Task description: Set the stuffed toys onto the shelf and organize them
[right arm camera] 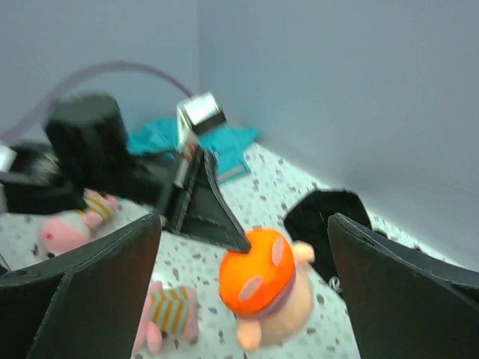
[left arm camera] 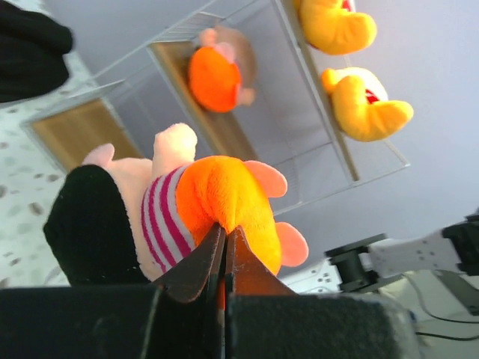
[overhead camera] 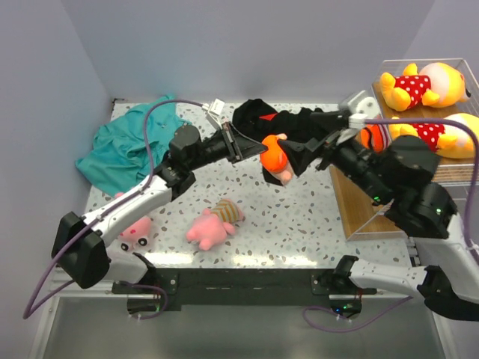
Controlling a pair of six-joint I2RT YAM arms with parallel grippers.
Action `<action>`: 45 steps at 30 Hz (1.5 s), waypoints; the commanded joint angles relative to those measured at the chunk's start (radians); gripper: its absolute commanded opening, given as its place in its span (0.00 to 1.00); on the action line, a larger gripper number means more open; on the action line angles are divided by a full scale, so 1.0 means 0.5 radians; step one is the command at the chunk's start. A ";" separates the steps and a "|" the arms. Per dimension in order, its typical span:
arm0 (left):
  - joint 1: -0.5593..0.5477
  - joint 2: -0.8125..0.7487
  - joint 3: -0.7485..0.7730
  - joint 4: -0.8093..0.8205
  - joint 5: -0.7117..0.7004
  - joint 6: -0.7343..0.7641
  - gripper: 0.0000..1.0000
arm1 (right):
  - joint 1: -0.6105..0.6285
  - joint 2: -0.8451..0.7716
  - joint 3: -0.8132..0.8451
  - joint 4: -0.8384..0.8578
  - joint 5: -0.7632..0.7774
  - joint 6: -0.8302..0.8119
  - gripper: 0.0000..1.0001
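My left gripper (overhead camera: 245, 146) (left arm camera: 224, 228) is shut on the orange bottoms of a black-haired doll (overhead camera: 274, 155) (left arm camera: 161, 224) in a pink striped top, which hangs above the table's middle. My right gripper (overhead camera: 298, 142) (right arm camera: 243, 232) stands open above and short of that doll (right arm camera: 266, 288) without touching it. The shelf (overhead camera: 352, 202) (left arm camera: 71, 131) is at the right. Two yellow bears (overhead camera: 419, 86) (left arm camera: 367, 105) lie on its upper tiers and another doll (overhead camera: 372, 138) (left arm camera: 217, 75) lies on a lower board. Two pink pigs (overhead camera: 213, 221) (overhead camera: 135, 232) lie on the table near the front left.
A teal polo shirt (overhead camera: 131, 142) (right arm camera: 224, 138) is crumpled at the back left. A black garment (overhead camera: 258, 112) (right arm camera: 322, 221) lies at the back middle, just behind the held doll. Grey walls close in the table on the left and at the back.
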 commanded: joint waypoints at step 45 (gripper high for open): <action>-0.786 1.822 1.211 2.475 -0.534 -1.474 0.00 | 0.000 -0.335 0.358 -0.027 -0.273 -0.126 0.99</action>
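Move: The left gripper already holds the black-and-orange toy. Its place is the free spot on the middle shelf, about 31 cm to the right, 3 cm back and near hand height. The orange-headed toy already on that shelf sits some 28 cm right and 3 cm ahead, about level in height; the nearer yellow toy on the top shelf is about 33 cm right, level in depth and 18 cm up. From the right gripper the free spot is some 25 cm right, 16 cm below and level in depth. Bring the left gripper about 20 cm to the right towards the middle shelf, keeping its pinch on the toy: arc up and a little back first, then sink partway again, and tip the fingers upwards by some 35 degrees. Meanwhile lift the empty, still-open right gripper about 10 cm and draw it back and to the right, away from the toy. ##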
